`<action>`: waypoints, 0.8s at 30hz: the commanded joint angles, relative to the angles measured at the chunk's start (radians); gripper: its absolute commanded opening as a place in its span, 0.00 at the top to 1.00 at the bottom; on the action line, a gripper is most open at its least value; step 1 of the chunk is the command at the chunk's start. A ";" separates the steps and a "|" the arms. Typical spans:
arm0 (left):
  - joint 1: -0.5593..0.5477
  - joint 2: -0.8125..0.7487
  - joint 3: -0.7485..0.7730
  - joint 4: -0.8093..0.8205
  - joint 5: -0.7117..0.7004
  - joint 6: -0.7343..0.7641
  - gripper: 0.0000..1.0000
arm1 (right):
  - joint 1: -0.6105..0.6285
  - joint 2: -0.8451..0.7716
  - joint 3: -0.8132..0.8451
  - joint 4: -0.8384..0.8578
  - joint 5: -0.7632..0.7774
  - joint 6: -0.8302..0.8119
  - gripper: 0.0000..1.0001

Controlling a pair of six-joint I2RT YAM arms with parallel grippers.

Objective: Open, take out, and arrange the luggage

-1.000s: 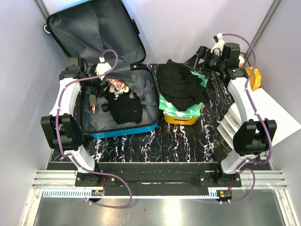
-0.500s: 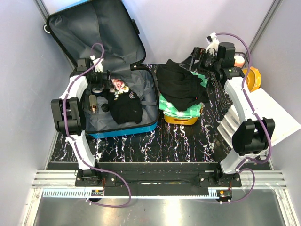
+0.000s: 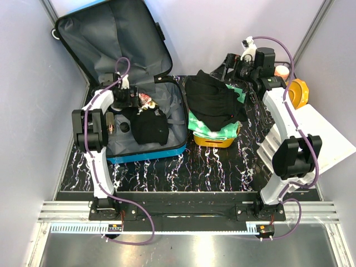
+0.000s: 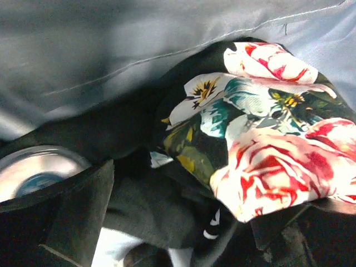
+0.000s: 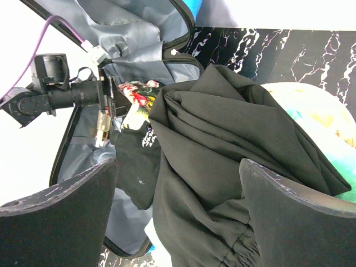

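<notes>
The luggage [image 3: 150, 153], a blue suitcase, lies open at the left with its grey-lined lid [image 3: 111, 39] leaning on the back wall. Inside it lie a floral cloth [image 3: 146, 100] [image 4: 261, 144] and a black printed garment [image 3: 149, 127]. My left gripper [image 3: 137, 99] [image 4: 183, 217] is open and low inside the case, right in front of the floral cloth, with nothing held. My right gripper [image 3: 231, 64] [image 5: 178, 217] hangs open at the back, above a black garment [image 3: 214, 100] [image 5: 222, 167] piled on the basket [image 3: 214, 140].
A green patterned cloth [image 3: 208, 127] lies under the black garment in the basket. A metal can [image 4: 33, 167] sits in the case by my left finger. An orange object [image 3: 300, 92] and a white rack [image 3: 322, 133] stand at the right wall.
My left arm has moved down and a little right inside the case, bringing its gripper close to the floral cloth, jaws slightly wider. The right gripper has drifted a little left.
</notes>
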 commanded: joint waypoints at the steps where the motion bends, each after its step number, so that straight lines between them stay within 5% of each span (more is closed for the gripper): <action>1: -0.031 0.060 0.042 -0.014 0.010 0.004 0.01 | 0.015 0.010 0.064 0.027 0.009 -0.014 0.00; 9: -0.033 0.151 0.140 -0.103 -0.042 0.013 0.01 | 0.015 0.007 0.064 0.021 0.024 -0.008 0.00; 12: -0.034 0.194 0.202 -0.139 0.025 -0.032 0.22 | 0.017 0.014 0.075 0.020 0.023 -0.009 0.00; 13: -0.037 0.201 0.219 -0.148 0.061 -0.021 0.40 | 0.018 0.015 0.079 0.018 0.015 -0.015 0.00; 16: -0.042 0.181 0.232 -0.136 0.133 0.002 0.66 | 0.024 0.020 0.085 0.020 -0.005 -0.024 0.01; 20: -0.041 0.028 0.166 -0.064 0.240 0.129 0.96 | 0.038 0.020 0.086 0.023 -0.035 -0.057 0.00; 24: -0.042 -0.167 0.048 0.031 0.355 0.270 1.00 | 0.059 0.017 0.078 0.046 -0.083 -0.106 0.00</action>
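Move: The floral cloth at the top of the black shirt in the open suitcase lies about 6 cm to the right of the open left hand, 1 cm ahead and 3 cm lower. The shirt's middle is roughly 8 cm right of that hand and 9 cm back, while a pale-lidded jar stands some 7 cm to its left, level with it. From the right hand, the floral cloth lies about 33 cm left, 6 cm ahead and 28 cm below. The floral cloth and the black fabric beside it are what the left hand works into, shifting about 4 cm right and dipping some 2 cm, fingers wide. Near the bottom it shuts them almost fully, pinching a fold at the cloth's near edge, then rises about 2.5 cm to starting height, turning some 10 degrees clockwise. ##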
